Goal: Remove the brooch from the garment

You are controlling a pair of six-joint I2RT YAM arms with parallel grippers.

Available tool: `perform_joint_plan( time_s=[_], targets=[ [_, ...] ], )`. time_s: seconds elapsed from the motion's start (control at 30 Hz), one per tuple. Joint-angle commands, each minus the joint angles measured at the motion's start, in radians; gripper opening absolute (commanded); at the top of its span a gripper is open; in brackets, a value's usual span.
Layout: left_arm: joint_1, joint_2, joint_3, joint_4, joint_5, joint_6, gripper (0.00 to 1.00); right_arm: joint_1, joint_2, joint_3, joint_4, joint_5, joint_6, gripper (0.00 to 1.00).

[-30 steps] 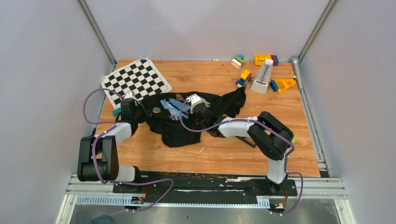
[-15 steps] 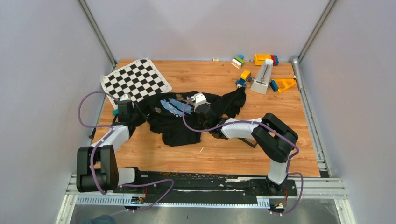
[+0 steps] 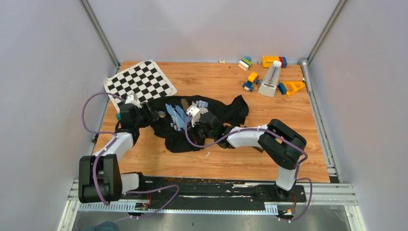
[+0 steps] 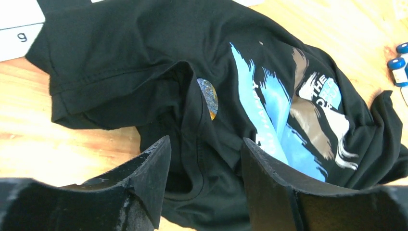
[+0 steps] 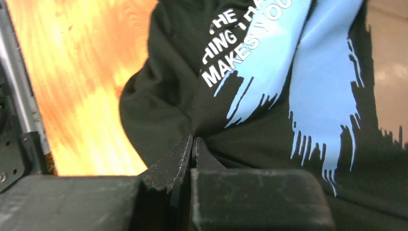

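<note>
The garment (image 3: 202,122) is a black T-shirt with a blue, white and grey print, lying crumpled mid-table. In the left wrist view the brooch (image 4: 208,98) shows as a small round disc, half tucked behind a fold near the collar; from above the brooch (image 3: 162,114) is a small dot. My left gripper (image 4: 204,159) stands open just short of it, over the collar cloth (image 4: 202,144), holding nothing. My right gripper (image 5: 192,140) is shut, pinching a fold of the garment (image 5: 269,139) beside the printed lettering.
A black-and-white chequered mat (image 3: 139,83) lies at the back left, touching the shirt's edge. Toy blocks (image 3: 270,61) and a white metronome (image 3: 270,79) stand at the back right. Bare wooden table (image 3: 269,110) lies right of the shirt.
My left gripper has opened. The right gripper has moved left with the pinched cloth, drawing the shirt's right sleeve away from the toys and spreading the print.
</note>
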Motion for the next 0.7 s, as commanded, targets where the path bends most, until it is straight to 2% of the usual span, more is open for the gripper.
perform_joint_plan(
  time_s=[0.0,0.07,0.23,0.27,0.3,0.33,0.4,0.53,0.67],
  targets=[
    [0.005,0.114,0.051,0.117,0.056,0.003,0.59,0.029,-0.049,0.003,0.073,-0.077,-0.046,0.0],
    [0.005,0.168,0.072,0.126,0.072,-0.003,0.53,0.03,-0.05,0.002,0.073,-0.068,-0.049,0.0],
    [0.006,0.257,0.106,0.112,0.071,-0.015,0.55,0.029,-0.053,-0.001,0.075,-0.057,-0.051,0.0],
    [0.006,0.271,0.113,0.114,0.076,-0.014,0.53,0.029,-0.053,-0.001,0.074,-0.052,-0.052,0.0],
    [0.005,0.275,0.114,0.116,0.078,-0.013,0.48,0.029,-0.053,-0.001,0.074,-0.046,-0.05,0.0],
    [0.006,0.277,0.114,0.112,0.074,-0.009,0.37,0.029,-0.053,0.0,0.073,-0.036,-0.047,0.0],
    [0.006,0.257,0.113,0.08,0.039,-0.006,0.23,0.029,-0.052,0.001,0.066,0.001,-0.037,0.0],
    [0.013,0.156,0.082,-0.012,-0.026,-0.023,0.09,0.028,-0.043,0.015,0.033,0.113,-0.008,0.0],
    [0.017,0.099,0.022,-0.048,0.017,-0.081,0.01,0.024,-0.03,0.034,-0.002,0.215,0.025,0.0]
  ],
)
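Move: The garment fold standing beside the brooch is about 2 cm ahead, 1 cm to the right and 5 cm below the open left hand. The brooch lies roughly 3 cm ahead, 3 cm right and 6 cm below; the blue print's lettering is 8 cm right, 1 cm back. From the closed right hand the brooch is some 10 cm ahead and 13 cm to the left, 2 cm below. Left hand dips about 5 cm, slightly forward, pinches the fold, lifts 2 cm; right keeps its cloth grip. ##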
